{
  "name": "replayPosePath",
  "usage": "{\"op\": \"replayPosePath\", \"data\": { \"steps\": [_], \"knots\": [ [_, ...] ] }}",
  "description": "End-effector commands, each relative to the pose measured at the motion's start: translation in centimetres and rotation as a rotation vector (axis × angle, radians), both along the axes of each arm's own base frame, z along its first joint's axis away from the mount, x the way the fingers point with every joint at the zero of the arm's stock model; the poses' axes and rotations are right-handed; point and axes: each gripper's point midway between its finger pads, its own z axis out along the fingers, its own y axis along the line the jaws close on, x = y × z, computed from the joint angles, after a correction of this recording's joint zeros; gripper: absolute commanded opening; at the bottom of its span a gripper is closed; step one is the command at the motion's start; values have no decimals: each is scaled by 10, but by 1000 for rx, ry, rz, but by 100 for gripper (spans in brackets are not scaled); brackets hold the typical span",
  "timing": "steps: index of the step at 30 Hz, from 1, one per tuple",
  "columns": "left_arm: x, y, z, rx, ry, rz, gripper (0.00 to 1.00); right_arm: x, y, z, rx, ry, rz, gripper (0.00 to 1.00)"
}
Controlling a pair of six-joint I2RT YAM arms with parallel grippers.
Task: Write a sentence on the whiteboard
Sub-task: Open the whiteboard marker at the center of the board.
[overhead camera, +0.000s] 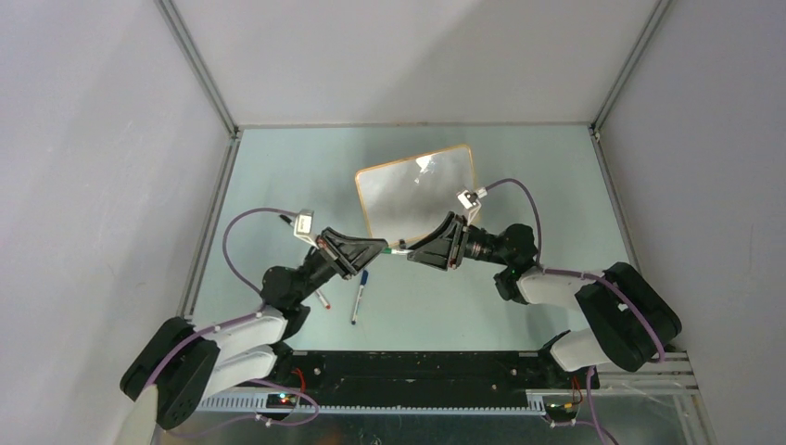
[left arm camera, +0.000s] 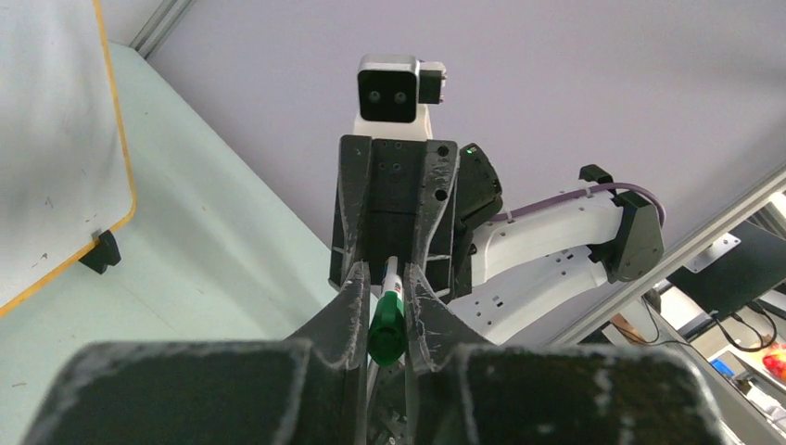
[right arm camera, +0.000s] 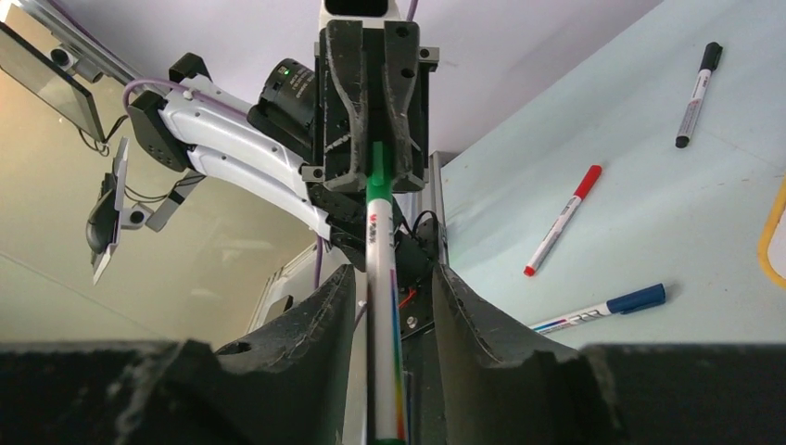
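Observation:
The whiteboard (overhead camera: 417,190) leans upright behind the grippers, its orange-tan frame and a black clip foot (left arm camera: 100,251) showing in the left wrist view. Its face looks plain white with glare; the sentence is out of view. A green marker (overhead camera: 394,250) hangs level between the two grippers, above the table. My left gripper (left arm camera: 385,278) is shut on the marker's green cap (left arm camera: 386,329). My right gripper (right arm camera: 394,278) stands open around the marker's white barrel (right arm camera: 378,232), with a gap on each side.
A red-capped marker (right arm camera: 563,220), a blue-capped marker (right arm camera: 602,309) and a black-capped marker (right arm camera: 695,93) lie on the pale green table (overhead camera: 519,306) to the left of the whiteboard. Grey walls enclose the table on three sides.

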Motion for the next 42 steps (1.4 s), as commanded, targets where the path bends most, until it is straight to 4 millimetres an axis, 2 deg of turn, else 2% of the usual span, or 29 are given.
{"op": "replayPosePath", "data": {
  "steps": [1, 18, 24, 29, 31, 32, 33, 42],
  "knots": [
    [5, -1, -1, 17, -13, 14, 0, -3, 4, 14, 22, -67, 22, 40],
    [7, -6, 0, -17, -2, -20, 0, -4, 9, 11, 8, -78, 16, 40],
    [6, -9, 0, -29, -1, -42, 0, -5, 9, 12, 13, -83, 22, 37],
    [5, -10, 0, -26, -5, -49, 0, -4, 9, 14, 16, -82, 16, 22],
    [5, -10, 0, -24, -5, -48, 0, -4, 9, 14, 17, -79, 13, 12],
    [5, -10, -1, -23, -3, -48, 0, -3, 9, 15, 19, -79, 10, 2],
    [4, -10, -1, -23, -5, -48, 0, -2, 8, 15, 16, -76, 7, 0],
    [8, -2, -5, 18, -10, 21, 0, 8, -3, 8, -21, -66, -9, 0]
  ]
}}
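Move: The green marker is already gripped by its cap in the left gripper, its middle about 3 cm to that hand's right and 1 cm below. From the open right gripper, the same middle lies some 3 cm to the left and 1 cm above. Down on the table, the blue marker lies about 14 cm to the right hand's left, 1 cm back and 24 cm below. The whiteboard's middle is roughly 22 cm ahead and level sideways. Keep the left fingers shut on the green cap and ease that hand down about 2 cm, drifting a little forward and right. Hold the right gripper nearly still around the barrel, letting it sink about 1 cm, then late on close its fingers from less than half open to nearly shut, pinching the white barrel. Don't pull yet. ##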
